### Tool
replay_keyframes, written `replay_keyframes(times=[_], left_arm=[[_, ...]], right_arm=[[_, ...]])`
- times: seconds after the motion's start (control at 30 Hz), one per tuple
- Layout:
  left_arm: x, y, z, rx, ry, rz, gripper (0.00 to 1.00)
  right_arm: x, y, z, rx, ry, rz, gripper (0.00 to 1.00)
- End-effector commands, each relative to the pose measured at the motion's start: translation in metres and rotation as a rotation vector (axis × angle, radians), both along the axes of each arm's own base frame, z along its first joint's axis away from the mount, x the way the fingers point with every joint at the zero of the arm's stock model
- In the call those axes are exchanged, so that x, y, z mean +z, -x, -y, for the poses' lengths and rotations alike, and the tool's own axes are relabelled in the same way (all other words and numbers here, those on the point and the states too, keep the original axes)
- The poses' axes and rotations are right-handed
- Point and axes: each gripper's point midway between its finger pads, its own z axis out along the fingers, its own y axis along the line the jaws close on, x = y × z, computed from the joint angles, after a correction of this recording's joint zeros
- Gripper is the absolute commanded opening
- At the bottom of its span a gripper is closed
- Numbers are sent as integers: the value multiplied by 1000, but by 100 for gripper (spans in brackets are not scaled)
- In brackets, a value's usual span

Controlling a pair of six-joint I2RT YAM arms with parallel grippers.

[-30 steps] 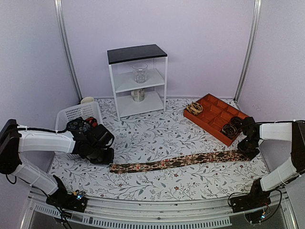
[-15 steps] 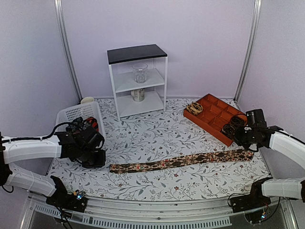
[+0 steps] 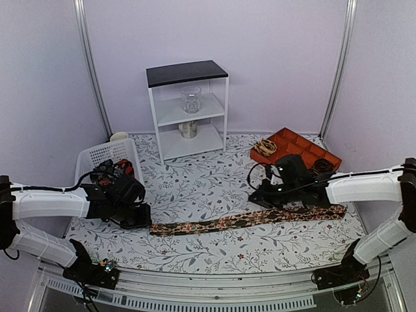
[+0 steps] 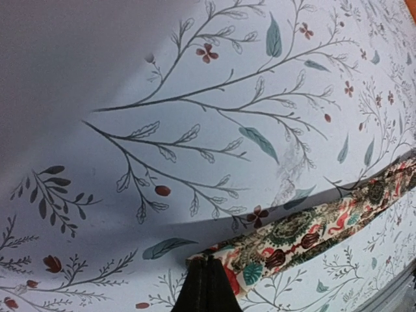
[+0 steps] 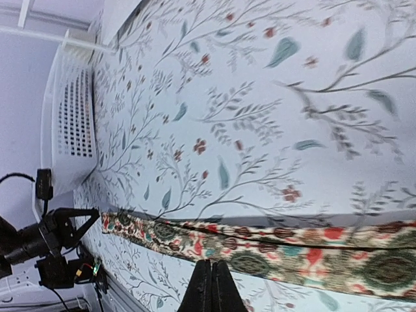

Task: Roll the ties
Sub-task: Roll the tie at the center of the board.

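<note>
One tie [image 3: 247,219], brown with a red and teal floral print, lies flat and unrolled across the front of the table. My left gripper [image 3: 140,218] is shut, its tip down at the tie's narrow left end. In the left wrist view the shut fingertips [image 4: 208,260] touch that end [image 4: 286,237]; whether fabric is pinched I cannot tell. My right gripper [image 3: 260,198] is shut and empty, hovering just behind the tie's right half. The right wrist view shows the gripper [image 5: 212,266] above the tie [image 5: 273,244]. Rolled ties [image 3: 264,147] sit in the orange tray.
The orange compartment tray [image 3: 296,146] stands at the back right, with dark rolls [image 3: 320,170] beside my right arm. A white basket [image 3: 94,156] holding dark and red items is at the left. A white shelf [image 3: 156,114] with a glass jar [image 3: 191,99] stands at the back.
My right arm has swung left from the tie's wide end near the tray to above its right half. The left gripper drew back, then returned to the narrow end. The tie lies as before.
</note>
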Motion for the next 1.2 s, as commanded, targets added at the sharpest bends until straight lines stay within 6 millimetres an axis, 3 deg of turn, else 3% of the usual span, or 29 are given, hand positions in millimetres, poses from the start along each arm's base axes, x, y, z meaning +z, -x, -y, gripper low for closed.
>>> replay_keyframes(times=[0.0, 0.13, 0.33, 0.53, 0.87, 1.17], left_arm=[[-15, 22, 1, -26, 19, -102, 0], [1, 19, -6, -3, -14, -76, 0], [27, 25, -19, 62, -75, -48, 0], [11, 42, -31, 100, -129, -90, 0], [-5, 37, 0, 41, -30, -47, 0], [-23, 29, 4, 46, -48, -33, 0]], right_arm=[[14, 8, -80, 174, -98, 42, 0], [5, 16, -117, 252, -109, 23, 0], [-7, 18, -128, 271, -97, 9, 0], [-11, 17, -132, 284, -99, 18, 0], [-18, 20, -178, 382, -131, 3, 0], [-41, 34, -214, 458, -137, -47, 0]])
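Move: The tie lies stretched across the table. From the right hand its left end is about 37 cm to the left, some 8 cm back and 9 cm below; the orange box is roughly 26 cm ahead and 19 cm to the right of this hand. The left hand hovers almost at that end, which sits about 3 cm to its right, level fore and aft, 2 cm below; the white basket is some 19 cm ahead and 18 cm left of that hand. Without touching the tie, the shut right gripper sweeps about 20 cm left above it towards its left end, nearly pausing after 12 cm, sinking slightly and swinging some 20 degrees counter-clockwise. The left hand, also shut, lifts and draws back some 4 cm, then sinks and eases forward a little, ending lower, close beside the tie's end; contact there can't be made out. ##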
